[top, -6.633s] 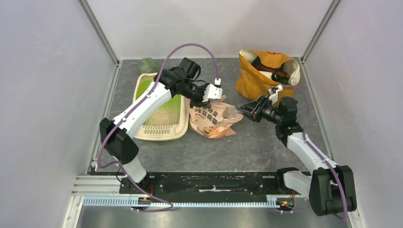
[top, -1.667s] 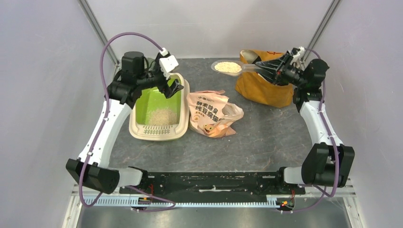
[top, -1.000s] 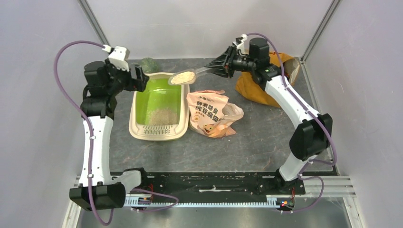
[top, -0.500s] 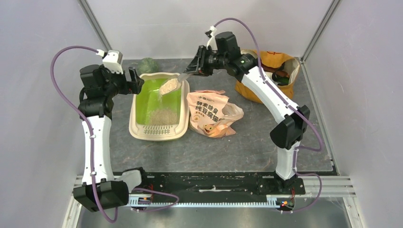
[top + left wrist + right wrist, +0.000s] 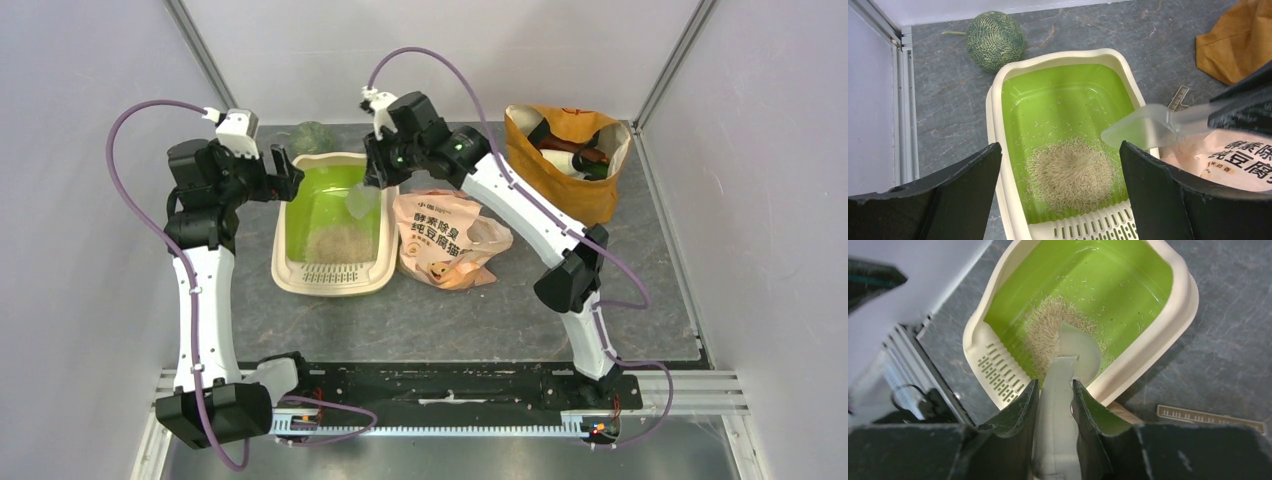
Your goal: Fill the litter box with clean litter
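Observation:
The litter box (image 5: 283, 240) is a cream tray, green inside, with its slotted ledge at the near end. A heap of clean litter (image 5: 338, 243) lies in it by the ledge, with stray granules around. My right gripper (image 5: 378, 178) is shut on the handle of a translucent scoop (image 5: 360, 203). The scoop tilts bowl-down over the box's right side and looks empty. In the right wrist view the scoop (image 5: 1075, 352) hangs above the litter (image 5: 1048, 325). My left gripper (image 5: 285, 175) hovers open above the box's far left corner, and its view frames the litter (image 5: 1073, 172).
A peach-orange printed bag (image 5: 445, 240) lies right of the box. A mustard-yellow fabric bag (image 5: 565, 160) stands at the back right. A green melon (image 5: 312, 137) sits behind the box. A small ruler-like strip (image 5: 1210, 417) lies on the mat. Walls close in on both sides.
My right arm swung left with the loaded scoop from the printed bag to over the box and tipped it. The litter fell out. The left arm rose and its gripper opened.

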`<state>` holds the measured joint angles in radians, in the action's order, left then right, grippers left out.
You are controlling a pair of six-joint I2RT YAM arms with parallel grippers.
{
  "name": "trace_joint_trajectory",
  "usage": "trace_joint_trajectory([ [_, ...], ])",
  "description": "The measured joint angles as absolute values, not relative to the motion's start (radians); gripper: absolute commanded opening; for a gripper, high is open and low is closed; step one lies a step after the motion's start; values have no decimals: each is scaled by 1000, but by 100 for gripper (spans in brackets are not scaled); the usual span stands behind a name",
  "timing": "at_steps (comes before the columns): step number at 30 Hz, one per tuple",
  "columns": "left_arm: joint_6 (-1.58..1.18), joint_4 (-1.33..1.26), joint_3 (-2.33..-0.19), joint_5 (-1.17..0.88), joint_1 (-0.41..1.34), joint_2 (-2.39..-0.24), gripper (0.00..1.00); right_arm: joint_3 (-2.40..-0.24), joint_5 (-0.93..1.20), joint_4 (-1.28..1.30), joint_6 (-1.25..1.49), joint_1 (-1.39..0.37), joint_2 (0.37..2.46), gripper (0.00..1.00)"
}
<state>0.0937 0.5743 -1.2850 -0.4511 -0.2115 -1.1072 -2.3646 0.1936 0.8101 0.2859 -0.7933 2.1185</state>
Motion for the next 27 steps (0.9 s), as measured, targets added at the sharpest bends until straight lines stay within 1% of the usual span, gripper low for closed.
trace_joint_trajectory([
  [4, 94, 574, -1283, -454, -213, -1106, 95, -2364, 156, 815, 144, -854, 2119, 0],
  [7, 94, 575, -1283, -456, -213, -1106, 95, -2364, 160, 807, 100, -880, 2118, 0],
  [10, 94, 575, -1283, -474, -213, -1106, 95, -2364, 187, 799, 109, -870, 2110, 0],
  [12, 94, 574, -1283, -497, -213, -1106, 95, -2348, 246, 768, 171, -833, 2090, 0],
  [13, 93, 574, -1283, -518, -214, -1106, 95, -2306, 303, 716, 228, -799, 2062, 0],
  [15, 92, 574, -1283, -556, -214, -1106, 95, -2204, 401, 603, 359, -710, 1996, 0],
  [19, 89, 572, -1284, -628, -214, -1106, 95, -1999, 550, 391, 634, -429, 1842, 0],
  [24, 82, 572, -1318, -689, -213, -1117, 95, -1786, 645, 305, 823, -94, 1589, 0],
  [26, 80, 570, -1343, -704, -209, -1127, 95, -1676, 732, 285, 886, 46, 1427, 0],
  [27, 80, 570, -1354, -710, -203, -1134, 95, -1655, 747, 287, 897, 125, 1390, 0],
])
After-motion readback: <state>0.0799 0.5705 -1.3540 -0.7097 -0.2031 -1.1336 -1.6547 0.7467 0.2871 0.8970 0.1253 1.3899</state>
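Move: The right gripper holds the clear scoop, its head tipped down over the litter box, whose middle lies about 12 cm to the gripper's left, 4 cm ahead and some 25 cm below. The litter bag stands roughly 14 cm to the right, level fore and aft; the orange tote about 41 cm right and 16 cm ahead. From the open left gripper, the litter box is about 7 cm ahead, 3 cm right and 28 cm below. Keep the right fingers on the scoop handle and first draw the scoop 3 or 4 cm back and left, tilting it a little further. Then swing it fast away from the litter box, about 36 cm right and well up, bowing forward past the litter bag towards the tote while the wrist rolls its left side up and turns clockwise. Ease the open left gripper about 4 cm right, then up, turning clockwise. ##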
